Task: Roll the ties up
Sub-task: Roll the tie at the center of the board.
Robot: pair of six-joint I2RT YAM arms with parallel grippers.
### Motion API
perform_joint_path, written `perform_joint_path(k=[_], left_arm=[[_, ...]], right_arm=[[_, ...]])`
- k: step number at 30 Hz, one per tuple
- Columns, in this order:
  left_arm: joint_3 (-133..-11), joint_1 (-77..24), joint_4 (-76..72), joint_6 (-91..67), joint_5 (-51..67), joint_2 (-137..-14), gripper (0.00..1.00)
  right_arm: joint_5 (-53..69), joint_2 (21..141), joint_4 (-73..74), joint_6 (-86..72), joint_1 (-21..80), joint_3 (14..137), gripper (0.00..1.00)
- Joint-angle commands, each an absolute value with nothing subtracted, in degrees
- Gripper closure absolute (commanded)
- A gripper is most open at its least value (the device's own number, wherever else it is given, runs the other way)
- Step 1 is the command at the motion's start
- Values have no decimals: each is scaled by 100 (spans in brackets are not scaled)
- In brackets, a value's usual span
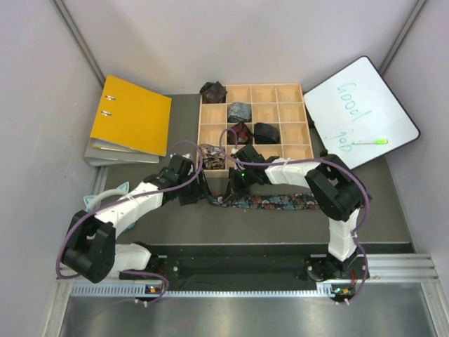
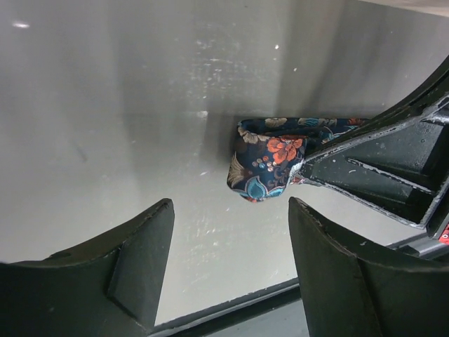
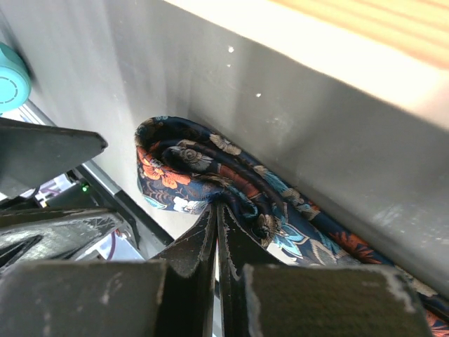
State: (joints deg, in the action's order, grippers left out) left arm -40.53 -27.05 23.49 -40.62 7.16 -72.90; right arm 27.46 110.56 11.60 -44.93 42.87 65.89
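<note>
A dark navy tie [image 1: 280, 202] with orange and blue flowers lies stretched across the grey mat in front of the wooden box. Its left end curls into a loose first turn [image 3: 189, 165]. My right gripper [image 3: 217, 210] is shut on that curled end, the fabric puckering at its tips. The same folded end [image 2: 266, 165] shows in the left wrist view, just beyond my left gripper [image 2: 231, 210], which is open with only bare mat between its fingers. From above, the left gripper [image 1: 196, 193] sits just left of the right gripper [image 1: 235, 184].
The wooden grid box [image 1: 303, 119] stands right behind the tie and holds several rolled ties: maroon [image 1: 240, 132], grey-blue [image 1: 239, 111], black [image 1: 266, 132], brown-patterned [image 1: 211, 156]. A yellow binder [image 1: 133, 112] lies back left. A whiteboard [image 1: 358, 109] with a green marker [image 1: 370, 142] lies back right.
</note>
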Motion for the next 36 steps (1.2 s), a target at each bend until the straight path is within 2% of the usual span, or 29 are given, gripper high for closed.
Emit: perform_joint_path(k=[1, 13, 23, 27, 28, 31, 36], left_arm=[[-3903, -2681, 1513, -4113, 1159, -7505, 30], [-3709, -2681, 853, -4113, 1450, -7936, 34], [-3507, -2681, 405, -4175, 1556, -8288, 49], [-3472, -2689, 255, -4201, 1608, -8393, 63], [-3463, -2689, 229, -4210, 1617, -8402, 73], [-3498, -2689, 220, -4245, 1661, -8385, 88], [-3813, -2689, 1097, -4359, 1126, -8166, 98]], right_arm=[[2610, 11153, 1064, -4272, 4166, 6469, 100], [2654, 11232, 1028, -4254, 4140, 6469, 100], [2663, 11259, 1046, -4228, 4104, 6460, 100], [2654, 11276, 1046, -4219, 4078, 6460, 100], [2663, 11294, 1046, -4219, 4087, 6460, 100], [2672, 11303, 1063, -4219, 4087, 6495, 100], [2689, 11233, 1256, -4184, 4043, 6706, 100]])
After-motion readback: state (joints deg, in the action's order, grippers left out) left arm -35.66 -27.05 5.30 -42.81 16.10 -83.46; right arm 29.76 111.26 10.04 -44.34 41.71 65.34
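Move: The rolled end of the tie lies about 5 cm to the left hand's right, 1 cm farther out and 5 cm below; the still-flat stretch of tie runs on to the right, its middle some 27 cm to the left hand's right and roughly level fore and aft. The patterned tie in the box's front-left cell sits about 15 cm ahead and 4 cm right. For the right hand, whose closed fingertips are already on the fold, the rolled end is about 3 cm left and level fore and aft. The left fingers come to pinch the tie's rolled end: the hand sinks about 4 cm and goes some 3 cm right, its tips swinging roughly 10 degrees farther right, then the nearly wide fingers close on the fabric beside the other gripper. Meanwhile the right hand stays put, shut fingertips keeping their touch on the fold. ##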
